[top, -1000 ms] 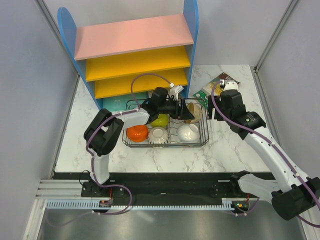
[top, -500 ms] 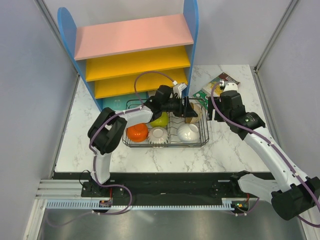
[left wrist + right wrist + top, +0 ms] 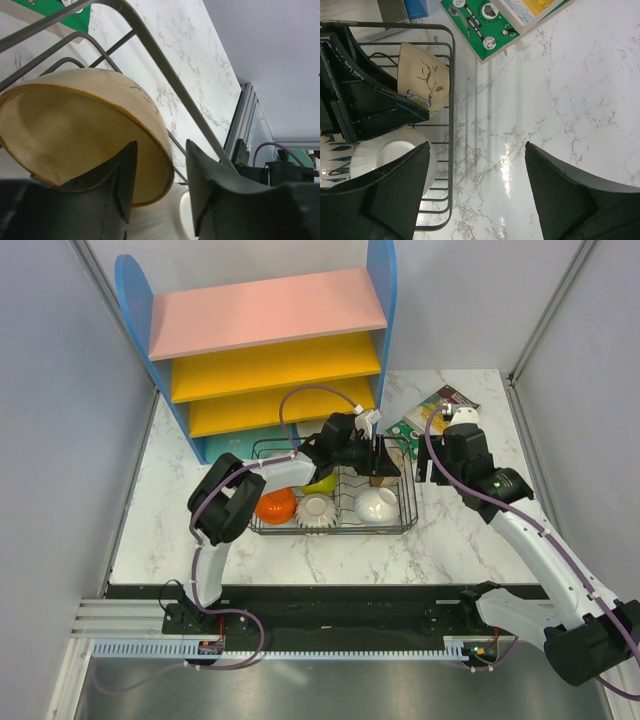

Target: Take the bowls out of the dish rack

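The black wire dish rack (image 3: 330, 531) holds an orange bowl (image 3: 274, 504), a ribbed white bowl (image 3: 315, 508), a plain white bowl (image 3: 378, 503), a yellow-green bowl (image 3: 320, 480) and a beige painted bowl (image 3: 387, 468) on edge at its back right. My left gripper (image 3: 383, 458) reaches across the rack to the beige bowl (image 3: 75, 130). In the left wrist view the left gripper (image 3: 161, 145) straddles its rim, one finger inside and one outside, with a gap at the outer wall. My right gripper (image 3: 477, 146) hangs open over bare marble just right of the rack (image 3: 451, 150).
A blue shelf unit (image 3: 270, 340) with pink and yellow boards stands behind the rack. Green and yellow booklets (image 3: 425, 410) lie at the back right, near the right arm. Grey walls close in both sides of the marble table (image 3: 460, 530).
My left gripper has moved right across the rack onto the beige bowl's rim, and its jaws have narrowed a little. The right arm has barely moved.
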`<action>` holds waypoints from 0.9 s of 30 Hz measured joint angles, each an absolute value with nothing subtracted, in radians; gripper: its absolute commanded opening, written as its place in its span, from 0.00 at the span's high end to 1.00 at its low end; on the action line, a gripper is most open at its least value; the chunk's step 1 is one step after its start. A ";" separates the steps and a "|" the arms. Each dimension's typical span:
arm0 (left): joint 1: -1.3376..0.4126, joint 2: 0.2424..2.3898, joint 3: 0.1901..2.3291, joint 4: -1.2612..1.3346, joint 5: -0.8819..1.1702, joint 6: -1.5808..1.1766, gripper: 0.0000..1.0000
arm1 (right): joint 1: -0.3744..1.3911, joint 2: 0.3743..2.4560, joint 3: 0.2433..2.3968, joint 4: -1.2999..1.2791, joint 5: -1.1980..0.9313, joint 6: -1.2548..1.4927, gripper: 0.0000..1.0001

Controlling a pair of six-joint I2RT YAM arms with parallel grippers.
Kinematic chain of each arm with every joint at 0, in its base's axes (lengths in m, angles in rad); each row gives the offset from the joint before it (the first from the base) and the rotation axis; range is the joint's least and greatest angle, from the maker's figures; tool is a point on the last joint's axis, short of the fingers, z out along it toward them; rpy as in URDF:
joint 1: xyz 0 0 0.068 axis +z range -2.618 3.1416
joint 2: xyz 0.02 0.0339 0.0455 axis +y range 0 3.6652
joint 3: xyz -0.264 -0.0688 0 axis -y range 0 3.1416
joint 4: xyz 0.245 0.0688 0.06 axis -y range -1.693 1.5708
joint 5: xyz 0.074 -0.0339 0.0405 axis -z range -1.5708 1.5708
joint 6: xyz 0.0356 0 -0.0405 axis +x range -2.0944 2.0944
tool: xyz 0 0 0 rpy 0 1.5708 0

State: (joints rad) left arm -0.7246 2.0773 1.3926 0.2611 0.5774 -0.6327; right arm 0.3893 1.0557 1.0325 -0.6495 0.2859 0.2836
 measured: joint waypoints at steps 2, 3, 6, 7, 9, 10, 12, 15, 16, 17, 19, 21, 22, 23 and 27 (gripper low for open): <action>-0.724 2.086 1.393 0.257 0.575 -0.637 0.74 | 0.389 1.055 1.026 -0.648 0.286 0.284 0.16; -0.724 2.091 1.393 0.253 0.575 -0.639 0.81 | 0.389 1.055 1.021 -0.649 0.286 0.285 0.16; -0.727 2.093 1.399 0.273 0.587 -0.647 0.98 | 0.389 1.055 1.021 -0.651 0.285 0.290 0.16; -0.727 2.090 1.405 0.273 0.585 -0.654 0.98 | 0.389 1.054 1.021 -0.651 0.284 0.291 0.16; -0.726 2.091 1.406 0.275 0.589 -0.658 0.98 | 0.389 1.053 1.021 -0.651 0.285 0.292 0.16; -0.726 2.091 1.405 0.276 0.584 -0.659 0.98 | 0.389 1.053 1.021 -0.651 0.285 0.292 0.16; -0.726 2.091 1.401 0.285 0.580 -0.661 0.98 | 0.389 1.053 1.021 -0.651 0.285 0.292 0.16; -0.726 2.085 1.386 0.305 0.577 -0.665 0.98 | 0.389 1.053 1.021 -0.651 0.285 0.295 0.16; -0.726 2.082 1.380 0.312 0.577 -0.667 0.98 | 0.389 1.053 1.021 -0.651 0.285 0.300 0.16; -0.726 2.078 1.372 0.321 0.576 -0.670 0.98 | 0.389 1.053 1.021 -0.651 0.285 0.301 0.16; -0.723 2.067 1.353 0.337 0.573 -0.680 0.98 | 0.389 1.053 1.021 -0.651 0.285 0.307 0.16; -0.714 2.046 1.328 0.346 0.572 -0.696 0.98 | 0.389 1.050 1.021 -0.651 0.285 0.312 0.16; -0.712 2.034 1.317 0.348 0.574 -0.703 0.98 | 0.389 1.048 1.021 -0.651 0.285 0.314 0.16; -0.709 2.024 1.311 0.347 0.576 -0.708 0.98 | 0.389 1.046 1.021 -0.651 0.285 0.315 0.15; -0.705 1.964 1.285 0.331 0.580 -0.725 0.98 | 0.389 1.042 1.021 -0.651 0.285 0.321 0.15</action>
State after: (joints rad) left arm -0.7048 1.9644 1.2846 0.3313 0.5800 -0.7246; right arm 0.3885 1.0416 1.0206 -0.6506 0.2852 0.3214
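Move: The left hand's open fingers straddle the near edge of the tan floral bowl's rim, one inside and one outside; the bowl's middle is about 4 cm ahead, 3 cm right and 2 cm lower. The white bowl sits some 8 cm back, 2 cm left and 5 cm down, the green bowl roughly 15 cm left, 1 cm back and 4 cm down. From the right hand, the tan bowl lies about 4 cm ahead, 9 cm left and 11 cm below. Staying almost in place, the left hand shuts its fingers quickly on the near part of the tan bowl's rim, pinching the wall between the finger inside and the one outside. With the grip kept and the wrist hardly turning, it then lifts about 3 cm, gathering speed, and draws some 2 cm to the left, away from the rack's right-hand wires. ##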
